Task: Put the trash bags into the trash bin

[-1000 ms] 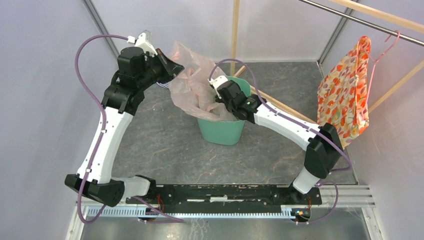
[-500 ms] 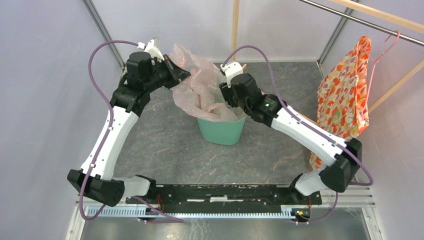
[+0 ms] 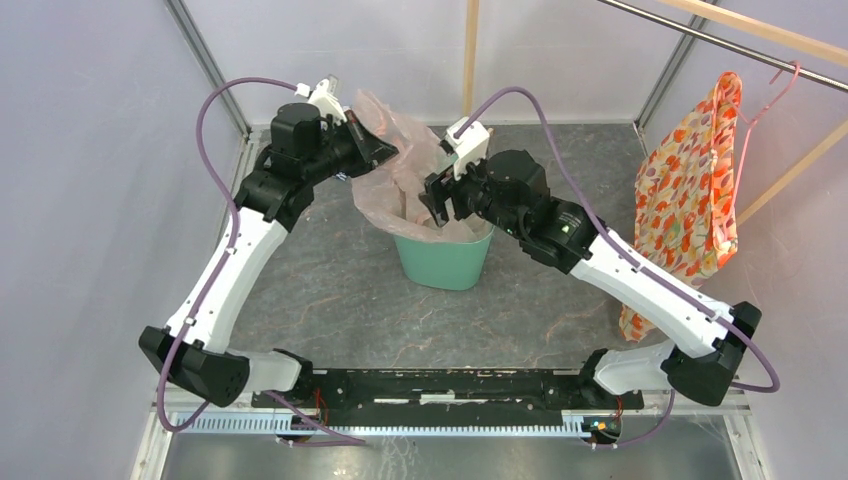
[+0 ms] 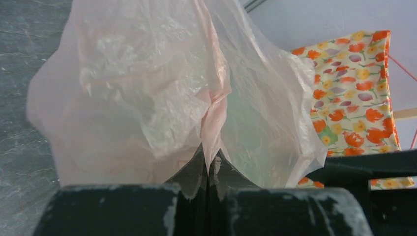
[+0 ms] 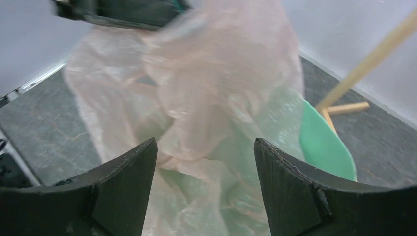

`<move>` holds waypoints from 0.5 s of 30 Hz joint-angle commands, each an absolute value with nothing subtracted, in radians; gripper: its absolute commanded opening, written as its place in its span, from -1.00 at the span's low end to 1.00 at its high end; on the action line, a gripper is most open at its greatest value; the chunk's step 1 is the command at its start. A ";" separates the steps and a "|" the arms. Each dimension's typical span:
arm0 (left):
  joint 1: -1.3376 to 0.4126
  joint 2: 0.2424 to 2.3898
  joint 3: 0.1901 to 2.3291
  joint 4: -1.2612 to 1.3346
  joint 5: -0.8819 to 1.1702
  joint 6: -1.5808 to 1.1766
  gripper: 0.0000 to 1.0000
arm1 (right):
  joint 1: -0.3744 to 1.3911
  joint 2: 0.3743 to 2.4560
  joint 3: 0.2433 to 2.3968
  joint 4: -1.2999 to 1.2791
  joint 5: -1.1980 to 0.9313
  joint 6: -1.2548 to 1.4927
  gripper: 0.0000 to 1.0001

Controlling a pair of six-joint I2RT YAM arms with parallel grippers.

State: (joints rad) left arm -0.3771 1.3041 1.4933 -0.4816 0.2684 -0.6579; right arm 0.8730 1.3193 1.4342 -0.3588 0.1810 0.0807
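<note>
The pale pink, crinkly trash bag [image 3: 392,172] hangs half inside the mint-green trash bin [image 3: 441,264], and its upper part is pulled up to the left. My left gripper [image 3: 386,150] is shut on a pinched fold of the bag [image 4: 147,83], which rises from the fingertips [image 4: 210,160]. My right gripper [image 3: 437,200] hovers over the bin's mouth, open and holding nothing. In the right wrist view its gripper [image 5: 204,147] frames bag film [image 5: 211,88] lying in the bin [image 5: 325,143].
An orange floral garment [image 3: 692,190] hangs on a pink hanger at the right, also showing behind the bag as the garment [image 4: 354,83]. A wooden post [image 3: 469,60] and slanted wooden bars stand behind the bin. Walls close in the left and back.
My right gripper has opened, let go of the bag and lifted up out of the bin. My left gripper has carried its fold of the bag rightward, toward the bin.
</note>
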 commanded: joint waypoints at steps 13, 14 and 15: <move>-0.553 1.442 1.693 -0.441 0.182 -0.701 -0.96 | 0.904 1.395 1.454 -0.262 0.290 0.025 -0.12; -0.566 1.458 1.710 -0.443 0.174 -0.701 -0.96 | 0.904 1.387 1.454 -0.268 0.321 0.027 -0.35; -0.577 1.474 1.726 -0.445 0.168 -0.700 -0.96 | 0.899 1.378 1.451 -0.275 0.347 0.030 -0.54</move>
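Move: The trash bag's gathered fold hangs some 4 cm ahead and 5 cm left of my right fingers, about 2 cm lower. My left fingers, pinching the bag's rim, are roughly 6 cm ahead and 7 cm left of the right ones, a bit higher. The trash bin's middle is 5 cm ahead, 2 cm right and 20 cm below the right hand. From my left hand the fold lies 2 cm back, 2 cm right and 5 cm down. I keep my left pinch on the rim and sweep it about 6 cm to the right, over the bin and towards my right hand, lifting 2 cm on the way. My right hand slips left and slightly back, then eases forward and down, a couple of centimetres each, while its wide-open fingers close to under half, around the fold. ##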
